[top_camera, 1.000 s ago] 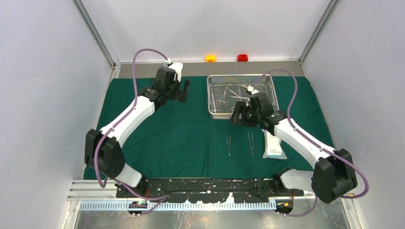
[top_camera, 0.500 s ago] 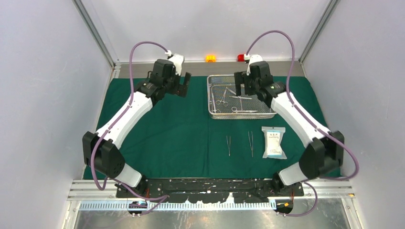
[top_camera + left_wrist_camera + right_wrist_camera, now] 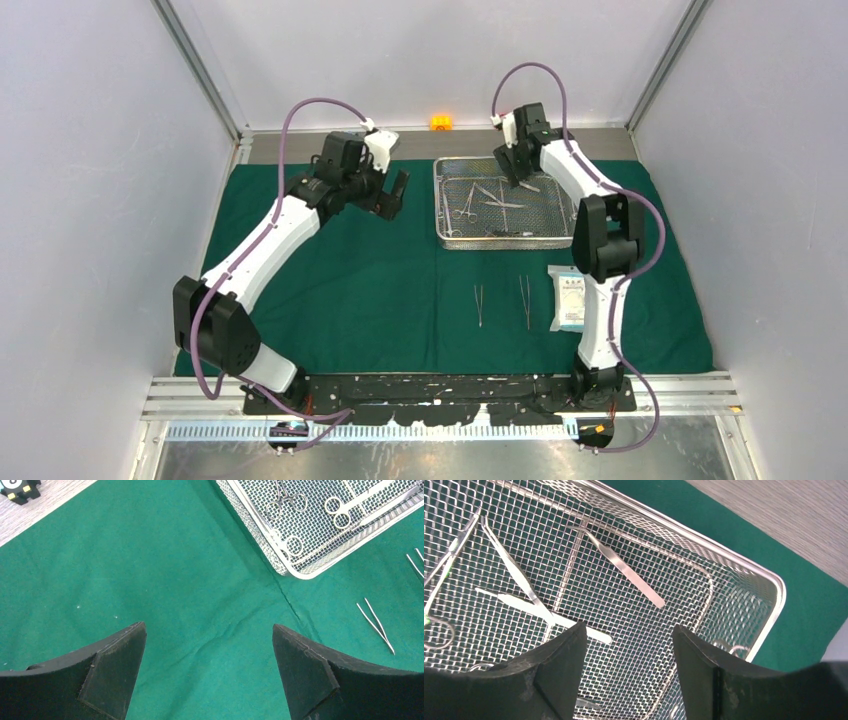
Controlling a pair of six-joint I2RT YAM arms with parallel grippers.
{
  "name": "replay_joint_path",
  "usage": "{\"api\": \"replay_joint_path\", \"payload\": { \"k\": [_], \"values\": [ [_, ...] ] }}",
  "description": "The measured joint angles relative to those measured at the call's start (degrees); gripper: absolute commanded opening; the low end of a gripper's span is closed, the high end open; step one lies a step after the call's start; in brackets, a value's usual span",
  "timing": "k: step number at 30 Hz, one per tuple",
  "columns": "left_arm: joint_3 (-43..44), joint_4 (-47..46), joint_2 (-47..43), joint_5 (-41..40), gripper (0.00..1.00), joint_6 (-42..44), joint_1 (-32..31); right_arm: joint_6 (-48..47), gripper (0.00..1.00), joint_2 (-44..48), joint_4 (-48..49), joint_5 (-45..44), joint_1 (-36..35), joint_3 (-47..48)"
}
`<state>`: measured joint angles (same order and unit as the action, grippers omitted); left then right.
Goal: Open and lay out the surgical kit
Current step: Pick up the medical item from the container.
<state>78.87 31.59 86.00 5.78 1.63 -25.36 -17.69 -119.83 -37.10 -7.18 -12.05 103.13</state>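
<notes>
The dark green cloth wrap (image 3: 350, 280) lies spread flat. On its far right part stands the wire-mesh tray (image 3: 440, 205) with several steel instruments inside. Two tweezers (image 3: 479, 305) (image 3: 525, 302) and the white-blue packet (image 3: 573, 298) lie on the cloth in front of the tray. My right gripper (image 3: 514, 172) hangs open over the tray's far half. In the right wrist view, bent tweezers (image 3: 624, 569) and crossed instruments (image 3: 519, 580) lie just beyond the right gripper (image 3: 630, 630). Left of the tray, my left gripper (image 3: 395, 190) (image 3: 210, 630) stands open and empty above bare cloth (image 3: 150, 570).
An orange block (image 3: 440, 122) sits on the grey strip behind the cloth. A black block (image 3: 20, 487) shows at the top left of the left wrist view. Walls and frame posts close in the back and both sides. The tray's rim (image 3: 280, 562) is near the left gripper.
The right arm swung from the tray's near edge back, and now reaches over its far half. The left gripper shifted slightly right. Both stayed open.
</notes>
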Motion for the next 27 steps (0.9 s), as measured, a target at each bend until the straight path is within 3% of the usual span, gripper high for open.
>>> {"api": "replay_joint_path", "payload": {
  "k": [5, 27],
  "values": [
    [0.0, 0.1, 0.0, 1.9, 0.99, 0.9, 0.0, -5.6, 0.58, -6.3, -3.3, 0.4, -0.2, 5.4],
    [1.2, 0.0, 5.8, 3.5, 0.99, 1.9, 0.0, -18.5, 0.47, -19.5, -12.5, 4.6, 0.5, 22.2]
  ]
}}
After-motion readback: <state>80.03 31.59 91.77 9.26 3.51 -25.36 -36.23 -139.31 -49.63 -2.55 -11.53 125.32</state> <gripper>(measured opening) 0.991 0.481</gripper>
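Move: The curved tweezers at the back of the basket lie about 5 cm ahead of the right hand, 2 cm to its left and 10 cm below. The basket's back rim is some 5 cm beyond them. The scalpel handle lies about 2 cm behind the hand and 7 cm to its left; the angled tweezers, roughly 1 cm ahead and 11 cm left. From the left hand, the curved tweezers are about 16 cm ahead, 30 cm right and 21 cm below. Lower the right gripper about 6 cm into the basket while easing it 3.5 cm forward over the curved tweezers. Turn it some 20 degrees counter-clockwise and tip its fingers steeper, narrowing them from wide to roughly half open so they come either side of the handle, still above it. Let the open left gripper sink about 3 cm, drifting slightly right. ##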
